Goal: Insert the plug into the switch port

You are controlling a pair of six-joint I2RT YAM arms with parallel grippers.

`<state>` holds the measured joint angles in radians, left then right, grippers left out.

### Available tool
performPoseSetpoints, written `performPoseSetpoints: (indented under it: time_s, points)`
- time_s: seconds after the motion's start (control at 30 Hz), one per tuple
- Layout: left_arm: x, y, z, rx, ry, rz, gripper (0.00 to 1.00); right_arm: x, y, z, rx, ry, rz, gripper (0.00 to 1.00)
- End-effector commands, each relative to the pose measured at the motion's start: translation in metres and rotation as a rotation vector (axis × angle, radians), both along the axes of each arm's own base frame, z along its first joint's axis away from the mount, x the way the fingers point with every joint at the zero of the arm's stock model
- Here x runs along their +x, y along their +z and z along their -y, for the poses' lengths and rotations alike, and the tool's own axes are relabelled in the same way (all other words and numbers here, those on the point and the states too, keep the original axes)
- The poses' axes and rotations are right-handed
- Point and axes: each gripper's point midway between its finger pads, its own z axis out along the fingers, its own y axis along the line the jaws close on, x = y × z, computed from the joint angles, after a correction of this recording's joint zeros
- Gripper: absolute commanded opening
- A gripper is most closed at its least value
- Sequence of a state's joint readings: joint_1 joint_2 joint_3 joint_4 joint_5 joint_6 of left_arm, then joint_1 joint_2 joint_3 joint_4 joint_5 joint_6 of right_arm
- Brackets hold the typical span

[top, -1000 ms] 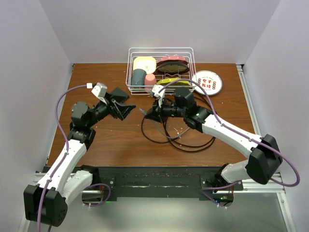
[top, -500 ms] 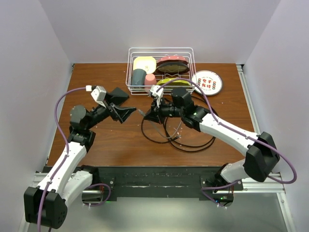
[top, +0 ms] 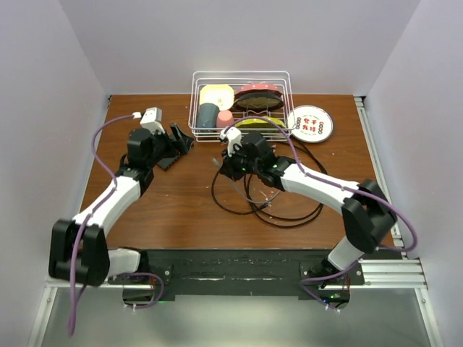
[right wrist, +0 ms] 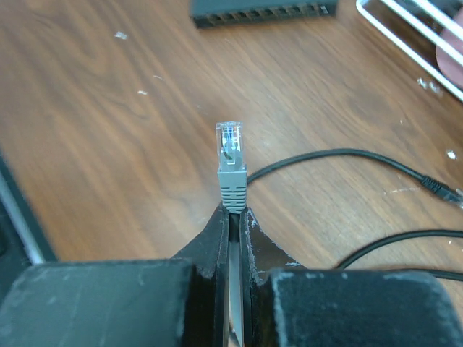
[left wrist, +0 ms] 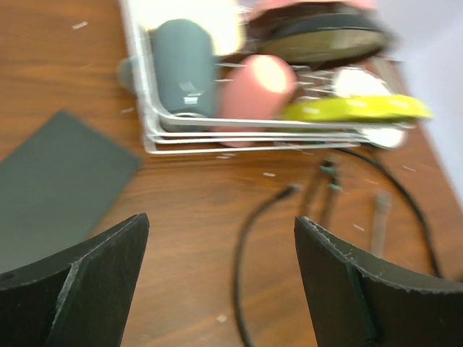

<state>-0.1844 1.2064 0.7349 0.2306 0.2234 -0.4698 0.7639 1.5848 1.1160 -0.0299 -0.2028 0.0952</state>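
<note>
The switch [right wrist: 264, 9] is a flat black box whose row of sockets faces my right gripper [right wrist: 233, 210]. That gripper is shut on the cable just behind the plug [right wrist: 231, 163], a grey boot with a clear tip pointing at the switch, still well short of it. From above, the switch [top: 165, 162] lies at the back left, partly under my left gripper [top: 177, 142]. The left wrist view shows the left gripper [left wrist: 221, 246] open and empty above the table, with the switch [left wrist: 58, 181] by its left finger.
Loops of black cable [top: 268, 202] lie on the wooden table under the right arm. A white wire rack [top: 241, 101] with cups and dishes stands at the back centre. A printed plate [top: 309, 123] sits to its right.
The left arm has swung back and to the left, so its open gripper now sits over the switch. The right gripper has shifted slightly left and back, still holding the plug.
</note>
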Motion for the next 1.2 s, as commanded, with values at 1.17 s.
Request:
performPoseSetpoints:
  time_s: [1.17]
  points:
    - [0.144, -0.188, -0.082, 0.292, 0.394, -0.566, 0.51, 0.009, 0.009, -0.02, 0.039, 0.008, -0.028, 0.0]
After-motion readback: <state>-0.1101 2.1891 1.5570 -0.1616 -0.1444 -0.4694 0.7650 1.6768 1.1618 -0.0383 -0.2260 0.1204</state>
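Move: The switch lies flat on the table, about 10 cm ahead of the left gripper, 7 cm to its left and 20 cm below. Beyond it in the rack, the dark mug stands some 22 cm ahead, 6 cm right and 14 cm below the left gripper, the pink cup as far below, 21 cm ahead and 12 cm right. From the right gripper, which already holds the plug, the switch is roughly 14 cm ahead, 19 cm left and 15 cm below. Bring the left gripper forward and down, veering left, over the switch and just past its far corner, then draw back about 4 cm while still sinking, to finish some 18 cm lower. Pitch the fingers some 30 degrees further down, turn them counter-clockwise and partly close them around that corner. Lower the right gripper 2 cm early on, then hold it there, keeping the plug pinched. ##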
